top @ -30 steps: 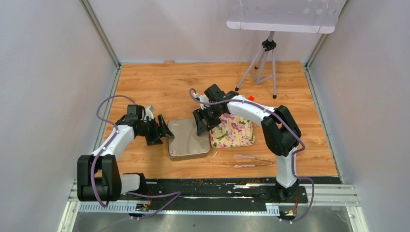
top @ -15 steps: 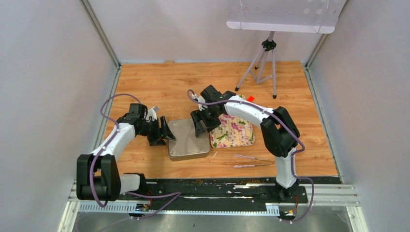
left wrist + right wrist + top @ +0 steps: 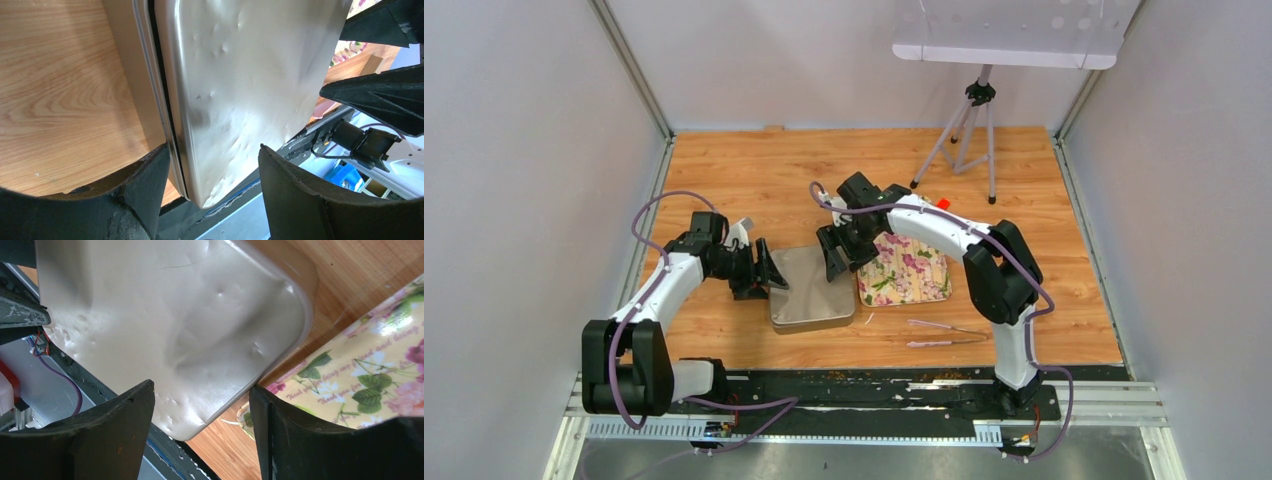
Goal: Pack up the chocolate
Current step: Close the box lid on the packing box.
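No chocolate shows in any view. A plain, dented silver metal tin (image 3: 812, 290) lies on the wooden table with its flat metal face up. It fills the left wrist view (image 3: 240, 75) and the right wrist view (image 3: 175, 315). My left gripper (image 3: 764, 270) is open at the tin's left edge. In its wrist view (image 3: 214, 150) the jaws straddle a corner of the tin, one finger beside the rim. My right gripper (image 3: 836, 252) is open over the tin's far right corner, and its wrist view (image 3: 201, 386) shows the jaws straddling that edge.
A floral tin lid (image 3: 909, 272) lies just right of the tin and shows in the right wrist view (image 3: 370, 375). Tweezers (image 3: 944, 333) lie near the front. A small red block (image 3: 943, 203) and a tripod (image 3: 969, 130) stand behind.
My right gripper has shifted slightly left over the tin. My left gripper has edged closer to the tin's left rim. The tin has moved a touch to the left.
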Tool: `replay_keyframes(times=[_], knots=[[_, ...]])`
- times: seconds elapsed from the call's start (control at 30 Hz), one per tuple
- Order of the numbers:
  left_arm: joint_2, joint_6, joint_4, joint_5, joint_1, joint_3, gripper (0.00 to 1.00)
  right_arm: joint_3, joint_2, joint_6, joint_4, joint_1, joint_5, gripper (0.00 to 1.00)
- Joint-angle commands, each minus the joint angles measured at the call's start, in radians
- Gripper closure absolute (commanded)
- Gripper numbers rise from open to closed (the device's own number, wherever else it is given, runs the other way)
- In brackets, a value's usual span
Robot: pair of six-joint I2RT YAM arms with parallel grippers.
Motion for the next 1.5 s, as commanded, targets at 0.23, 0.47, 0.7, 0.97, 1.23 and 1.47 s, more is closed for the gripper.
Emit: replay_keyframes(times=[0.23,0.47,0.7,0.97,1.23,1.47], knots=[[-0.035,0.043,-0.032,-0.006,-0.002,0.021,0.3,0.089,-0.053,-0.039,-0.016,0.032,0.005,0.32],[-0.05,0.054,-0.058,-0.106,-0.002,0.014,0.34,0.017,-0.047,-0.037,0.022,0.029,0.004,0.32],[-0.044,0.074,-0.08,-0.16,-0.001,0.038,0.4,-0.035,-0.051,-0.052,0.031,0.005,0.035,0.32],[-0.03,0.057,-0.061,-0.04,-0.002,0.06,0.51,-0.066,-0.049,-0.044,0.135,-0.043,-0.276,0.44],[-0.034,0.084,-0.107,-0.048,-0.001,0.079,0.49,-0.027,-0.062,-0.04,0.113,-0.04,-0.296,0.48],[-0.036,0.086,-0.108,-0.059,-0.002,0.082,0.48,-0.023,-0.063,-0.047,0.099,-0.039,-0.299,0.53]])
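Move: The packing box's lid lies between my hands: its middle is about 8 cm right of my left hand and level fore and aft, and some 6 cm left and 2 cm nearer than my right hand. The lid is about 1 cm below each hand, with the packing box's middle 3 cm below the lid. From my right hand, the flowered board is centred about 12 cm right, level with it, and the tongs some 20 cm right and 12 cm nearer, both roughly 6 cm lower. Straddling the lid's left edge, my left hand eases left and down about 2 cm, turning its fingers steeper, then comes back up past its starting height while closing partway, outer finger at the seam. My right hand keeps astride the right edge, lifts slightly, dips about 2 cm, then rises again, working back 1 cm, tilting some 10 degrees so its fingers lean further left, and narrowing its grip. ##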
